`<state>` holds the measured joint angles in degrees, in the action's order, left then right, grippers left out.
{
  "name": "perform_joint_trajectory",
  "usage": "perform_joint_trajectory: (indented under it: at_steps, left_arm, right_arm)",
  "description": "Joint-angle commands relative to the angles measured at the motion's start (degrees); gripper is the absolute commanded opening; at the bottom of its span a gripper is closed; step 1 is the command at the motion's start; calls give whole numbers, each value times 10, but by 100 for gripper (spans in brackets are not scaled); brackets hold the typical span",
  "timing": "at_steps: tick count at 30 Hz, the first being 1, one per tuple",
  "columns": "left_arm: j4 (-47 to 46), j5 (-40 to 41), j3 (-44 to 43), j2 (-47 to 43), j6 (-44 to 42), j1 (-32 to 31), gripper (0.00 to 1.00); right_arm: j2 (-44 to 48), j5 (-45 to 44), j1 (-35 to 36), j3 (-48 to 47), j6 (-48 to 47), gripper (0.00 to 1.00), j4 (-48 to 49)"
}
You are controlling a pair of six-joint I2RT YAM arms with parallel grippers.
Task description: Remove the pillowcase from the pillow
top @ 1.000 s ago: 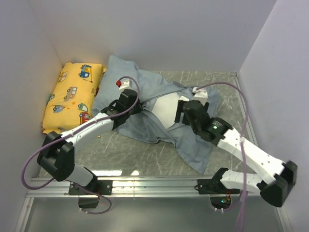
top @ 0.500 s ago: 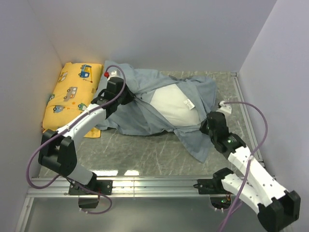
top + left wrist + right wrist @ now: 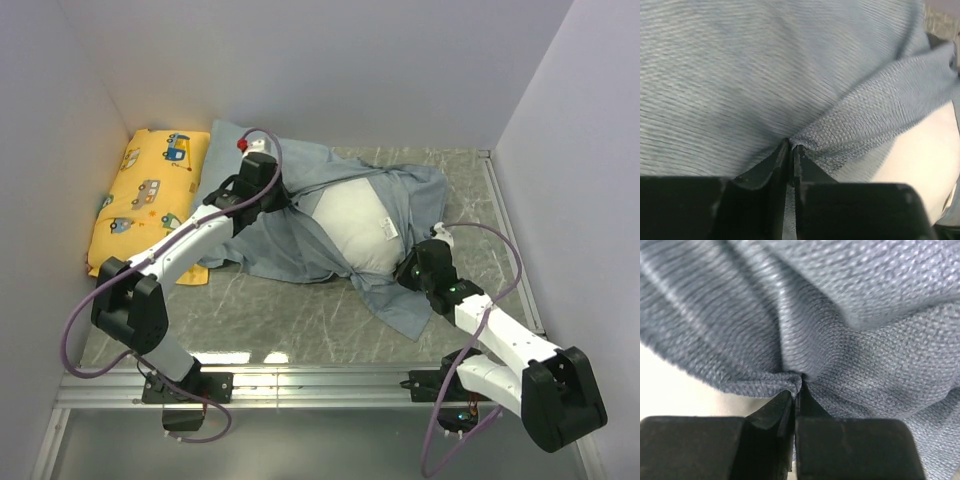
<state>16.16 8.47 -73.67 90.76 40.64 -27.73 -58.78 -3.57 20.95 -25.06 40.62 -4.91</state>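
Observation:
The grey pillowcase [image 3: 290,240] lies crumpled mid-table, spread open around the white pillow [image 3: 355,228], whose small tag [image 3: 388,226] shows. My left gripper [image 3: 283,205] is shut on a fold of the pillowcase [image 3: 740,75] at the pillow's left side; the pillow [image 3: 925,160] shows at the right of that view. My right gripper [image 3: 405,270] is shut on the pillowcase [image 3: 865,340] at the pillow's near right edge, with white pillow [image 3: 685,385] below the pinched hem.
A yellow vehicle-print cushion [image 3: 145,200] lies against the left wall. White walls close in the left, back and right. A metal rail [image 3: 330,375] runs along the near edge.
The left gripper moved right and slightly forward with the fabric. The right gripper moved left toward the pillow's near edge. More of the white pillow is uncovered.

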Motion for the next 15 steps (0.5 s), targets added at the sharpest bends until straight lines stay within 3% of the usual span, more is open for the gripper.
perform_joint_trajectory:
  at_steps: [1, 6, 15]
  left_arm:
    - [44, 65, -52, -7, -53, -41, 19]
    - [73, 87, -73, -16, -62, -55, 39]
    - [108, 133, -113, -50, -87, -77, 64]
  right_arm:
    - [21, 28, 2, -10, -3, 0, 44]
    - [56, 17, 3, -22, -14, 0, 19]
    - [71, 19, 3, -23, -18, 0, 10]
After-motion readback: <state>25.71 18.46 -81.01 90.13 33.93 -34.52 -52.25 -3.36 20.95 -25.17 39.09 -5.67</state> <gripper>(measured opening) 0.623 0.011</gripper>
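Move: The left fingers are shut on a fold of the pillowcase. The bare middle of the pillow lies about 16 cm to the right of them, 4 cm back and 10 cm lower; the yellow cushion is some 30 cm to their left, level with them and 12 cm lower. The right fingers hold the pillowcase's rim, with the pillow's middle roughly 10 cm ahead and 10 cm left, and its white label 9 cm ahead and 3 cm left. Open the left gripper to over half its width so that it lets go of the pillowcase fold, and draw it up about 3 cm and back 2 cm, rolling it some 10 degrees so its left side rises. Meanwhile keep the right fingers shut on the rim and lift it straight up roughly 3 cm beside the pillow, tipping the fingers slightly upward. ##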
